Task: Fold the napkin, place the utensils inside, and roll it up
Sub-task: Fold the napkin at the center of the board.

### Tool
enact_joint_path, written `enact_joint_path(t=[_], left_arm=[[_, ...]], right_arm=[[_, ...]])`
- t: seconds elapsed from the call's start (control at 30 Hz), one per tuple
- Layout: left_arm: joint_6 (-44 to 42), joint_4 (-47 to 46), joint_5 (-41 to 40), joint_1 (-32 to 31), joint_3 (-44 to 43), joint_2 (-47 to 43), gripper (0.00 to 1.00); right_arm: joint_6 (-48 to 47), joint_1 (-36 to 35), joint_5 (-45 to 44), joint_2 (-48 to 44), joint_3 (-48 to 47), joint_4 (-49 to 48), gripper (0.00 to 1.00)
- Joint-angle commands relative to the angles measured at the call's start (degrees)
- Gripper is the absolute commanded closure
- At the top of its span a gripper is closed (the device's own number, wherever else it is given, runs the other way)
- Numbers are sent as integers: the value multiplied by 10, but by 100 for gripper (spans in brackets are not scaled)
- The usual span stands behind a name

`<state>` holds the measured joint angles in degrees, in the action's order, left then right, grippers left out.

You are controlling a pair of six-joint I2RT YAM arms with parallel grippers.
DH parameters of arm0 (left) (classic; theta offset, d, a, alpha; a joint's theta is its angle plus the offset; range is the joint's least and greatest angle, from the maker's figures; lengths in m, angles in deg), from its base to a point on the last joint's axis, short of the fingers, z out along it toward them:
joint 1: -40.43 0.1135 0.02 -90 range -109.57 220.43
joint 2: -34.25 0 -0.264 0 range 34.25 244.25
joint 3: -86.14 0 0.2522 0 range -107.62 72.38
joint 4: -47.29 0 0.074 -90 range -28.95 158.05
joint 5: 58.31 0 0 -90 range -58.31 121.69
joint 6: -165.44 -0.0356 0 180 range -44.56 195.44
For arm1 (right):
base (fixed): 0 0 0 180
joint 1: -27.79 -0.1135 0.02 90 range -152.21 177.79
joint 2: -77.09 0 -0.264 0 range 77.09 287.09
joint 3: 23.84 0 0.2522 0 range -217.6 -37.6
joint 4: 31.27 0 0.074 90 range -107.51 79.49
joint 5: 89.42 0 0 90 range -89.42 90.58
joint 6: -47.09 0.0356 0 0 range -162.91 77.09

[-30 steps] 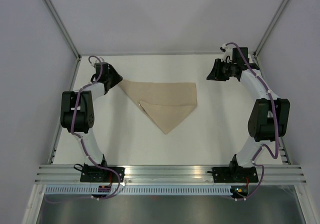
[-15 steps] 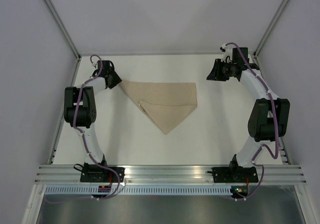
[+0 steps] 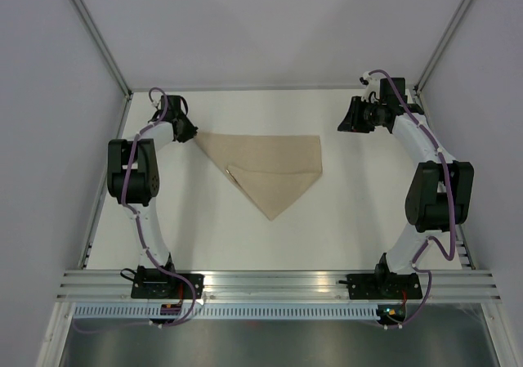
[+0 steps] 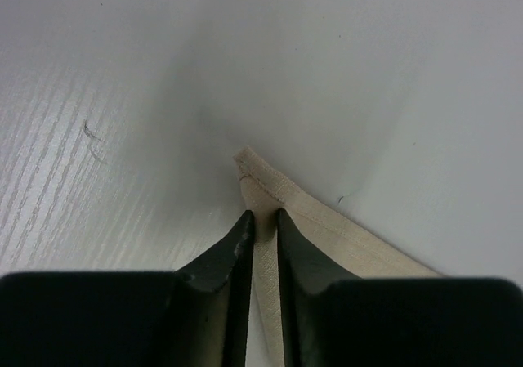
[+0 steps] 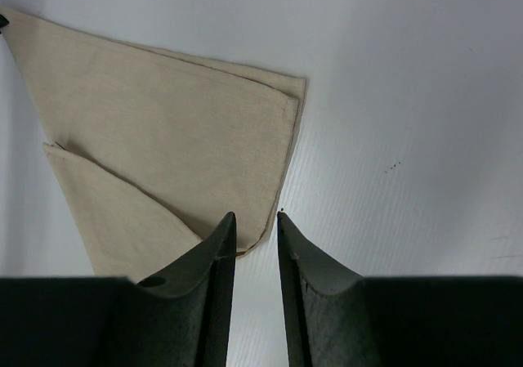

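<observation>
The napkin (image 3: 270,167) is a tan cloth lying flat mid-table, folded into a triangle with a smaller flap on top and its point toward the near edge. My left gripper (image 3: 193,134) is low at the cloth's far-left corner. In the left wrist view its fingers (image 4: 265,214) pinch a strip of the napkin's hemmed corner (image 4: 327,224). My right gripper (image 3: 345,122) hovers at the far right, apart from the cloth. It stands open (image 5: 256,214) with nothing between its fingers, and the napkin (image 5: 163,130) lies below and beyond it. The utensils are out of view.
White walls close the table at the back and both sides, with slanted metal posts (image 3: 94,32) in the far corners. An aluminium rail (image 3: 270,285) carrying both arm bases runs along the near edge.
My left arm has lowered onto the napkin's left corner, and its jaws have narrowed onto the cloth. The right arm and the napkin have not moved.
</observation>
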<state>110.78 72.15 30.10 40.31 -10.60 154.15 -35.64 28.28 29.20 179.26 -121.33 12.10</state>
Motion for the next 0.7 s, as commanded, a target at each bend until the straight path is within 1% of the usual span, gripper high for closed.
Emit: enact_joint_path(t=[0.0, 0.17, 0.2, 0.23, 0.3, 0.37, 0.53, 0.57, 0.63, 0.67], left_arm=[[18, 17, -1, -1, -17, 3, 80], [11, -1, 7, -1, 11, -15, 95], [10, -7, 11, -1, 18, -20, 97], [9, -22, 13, -1, 26, -26, 98], [9, -45, 13, -1, 60, -51, 98], [6, -77, 31, -1, 97, -74, 98], [-15, -149, 42, -1, 187, -162, 98], [-19, -173, 44, -1, 199, -176, 98], [-32, -186, 58, -1, 222, -207, 98], [-34, -207, 63, -1, 233, -218, 98]], right_arm=[[3, -1, 10, 3, -8, -2, 68], [2, -1, 9, 4, -8, -2, 68], [3, -16, 9, 3, -8, -1, 68], [2, -17, 9, 3, -8, -1, 68], [-1, -19, 9, 4, -9, 3, 68], [-3, -22, 9, 4, -9, 5, 68], [-10, -32, 8, 10, -13, 12, 68], [-16, -37, 8, 14, -14, 14, 68], [-22, -45, 6, 16, -20, 25, 68], [-23, -52, 3, 17, -19, 26, 68]])
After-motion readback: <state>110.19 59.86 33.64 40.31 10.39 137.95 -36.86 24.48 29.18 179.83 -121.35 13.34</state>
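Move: The napkin's left corner lies right at the left hand, between the fingertips and about 1 cm below them. From that hand, the tip of the folded-up flap is some 11 cm back and 11 cm to the right, and the napkin's far right corner about 40 cm to the right, level with it. From the right hand, the napkin's lower right corner lies about 9 cm left, 4 cm back and 15 cm down; the left corner some 49 cm left, 8 cm ahead, 13 cm down. The napkin's left corner is pinched as the left fingers close the rest of the way on it; the hand dips about 1 cm, then draws the corner back some 5 cm towards its base while rising, ending 3 cm higher, fingertips tilting up slightly. The right hand, still partly open and touching nothing, drifts about 3 cm left towards the napkin's lower right corner. ##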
